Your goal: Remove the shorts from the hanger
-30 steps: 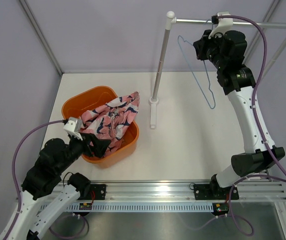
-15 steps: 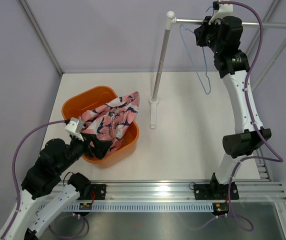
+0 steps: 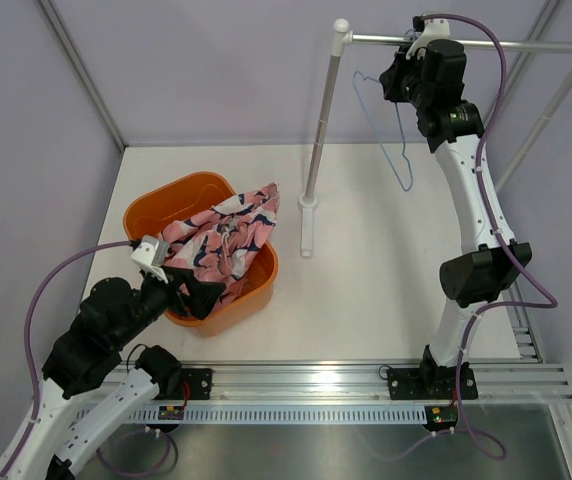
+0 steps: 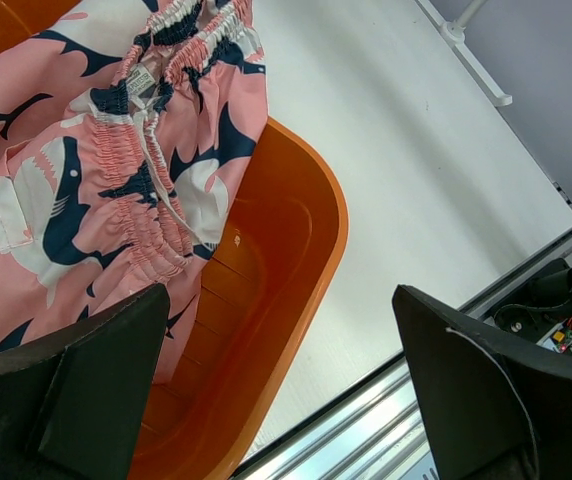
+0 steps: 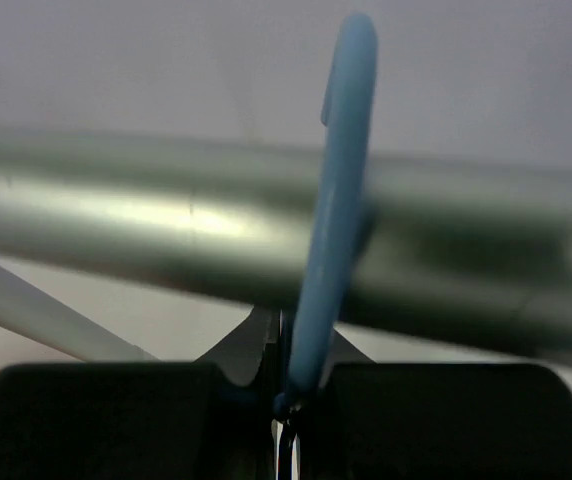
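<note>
The pink shorts [image 3: 222, 240] with navy and white print lie in the orange basket [image 3: 181, 192], spilling over its far right rim; they fill the upper left of the left wrist view [image 4: 116, 150]. My left gripper [image 3: 188, 292] is open and empty over the basket's near rim [image 4: 306, 270]. The light-blue wire hanger [image 3: 394, 130] is bare. My right gripper [image 3: 396, 78] is shut on the hanger's neck just under the silver rail [image 3: 466, 44]. In the right wrist view the hook [image 5: 336, 190] crosses in front of the rail [image 5: 116, 220].
The rail's white left post [image 3: 321, 130] stands on a foot at mid table. A second post [image 3: 561, 95] slants at the far right. Grey walls enclose the back and sides. A metal track [image 3: 316, 385] runs along the near edge.
My right arm has moved the hanger a little down and to the left, just under the rail. The left arm and shorts have not moved.
</note>
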Robot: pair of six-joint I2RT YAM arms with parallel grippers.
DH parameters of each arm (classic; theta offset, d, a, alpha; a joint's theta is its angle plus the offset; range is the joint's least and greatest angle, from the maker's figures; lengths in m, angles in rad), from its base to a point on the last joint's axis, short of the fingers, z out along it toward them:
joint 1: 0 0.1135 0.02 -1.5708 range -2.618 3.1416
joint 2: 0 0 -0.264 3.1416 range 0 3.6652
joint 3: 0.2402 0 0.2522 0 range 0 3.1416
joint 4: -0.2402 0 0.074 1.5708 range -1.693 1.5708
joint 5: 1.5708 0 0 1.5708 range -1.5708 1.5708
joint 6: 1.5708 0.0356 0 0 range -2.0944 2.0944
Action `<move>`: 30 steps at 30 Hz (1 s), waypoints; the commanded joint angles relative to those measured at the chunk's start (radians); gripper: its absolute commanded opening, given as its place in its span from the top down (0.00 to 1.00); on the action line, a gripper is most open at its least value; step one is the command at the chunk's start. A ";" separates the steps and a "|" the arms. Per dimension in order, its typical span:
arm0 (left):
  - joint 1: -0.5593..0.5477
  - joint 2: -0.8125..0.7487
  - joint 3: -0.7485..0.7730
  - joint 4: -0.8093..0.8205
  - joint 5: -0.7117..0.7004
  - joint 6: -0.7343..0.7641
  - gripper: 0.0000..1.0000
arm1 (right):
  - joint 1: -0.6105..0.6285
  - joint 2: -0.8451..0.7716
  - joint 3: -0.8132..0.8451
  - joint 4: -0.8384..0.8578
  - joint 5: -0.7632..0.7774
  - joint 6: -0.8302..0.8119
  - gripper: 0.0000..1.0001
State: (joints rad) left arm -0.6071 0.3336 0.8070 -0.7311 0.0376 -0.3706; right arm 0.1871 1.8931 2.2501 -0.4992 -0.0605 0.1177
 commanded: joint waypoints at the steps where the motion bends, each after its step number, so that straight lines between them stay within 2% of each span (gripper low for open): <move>1: -0.010 -0.007 -0.005 0.039 -0.004 -0.001 0.01 | -0.008 -0.042 -0.044 0.031 0.027 0.014 1.00; 8: -0.011 -0.005 -0.005 0.041 -0.005 -0.001 0.01 | -0.008 -0.081 -0.118 0.054 0.039 0.016 1.00; 12: -0.013 -0.004 -0.005 0.041 -0.004 0.001 0.01 | -0.008 -0.111 -0.133 0.062 0.054 0.023 0.86; 13: -0.013 -0.002 -0.005 0.039 -0.005 -0.001 0.01 | -0.008 -0.123 -0.132 0.063 0.056 0.025 0.78; 15: -0.013 -0.001 -0.005 0.039 -0.005 -0.001 0.01 | -0.008 -0.137 -0.135 0.068 0.056 0.025 0.68; 16: -0.013 -0.001 -0.005 0.041 -0.007 -0.001 0.01 | -0.006 -0.152 -0.135 0.071 0.056 0.026 0.59; 20: -0.013 -0.001 -0.005 0.041 -0.008 -0.002 0.01 | -0.008 -0.184 -0.127 0.067 0.083 0.031 0.43; 23: -0.013 -0.002 -0.005 0.041 -0.011 -0.001 0.01 | -0.008 -0.213 -0.132 0.057 0.102 0.040 0.36; 28: -0.014 -0.007 -0.005 0.041 -0.015 -0.002 0.01 | -0.008 -0.282 -0.130 -0.028 0.240 0.117 0.31; 30: -0.014 -0.008 -0.006 0.041 -0.016 -0.002 0.01 | -0.008 -0.325 -0.182 -0.064 0.287 0.146 0.29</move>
State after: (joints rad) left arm -0.6151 0.3336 0.8070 -0.7315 0.0296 -0.3706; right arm 0.1864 1.6573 2.1029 -0.5076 0.1081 0.1974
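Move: The right hand grips the empty hanger just under its hook, which is already over the rail; the rail crosses about 1 cm ahead and 4 cm above this hand. The rack's left corner joint sits roughly 13 cm to the left, about 1 cm ahead and 4 cm up, and the hanger's frame hangs some 12 cm below, around 2 cm left. From the left hand the hooked spot on the rail is about 40 cm ahead, 36 cm right and 21 cm higher. Easing slightly down and then back by a centimetre or so, the right hand settles the hook on the rail and opens its nearly shut fingers to about two-thirds, letting go of the hanger. It then withdraws faster, back towards the base some 6 cm in all, rising about 5 cm and going 4 cm right, while turning about 10 degrees clockwise. ##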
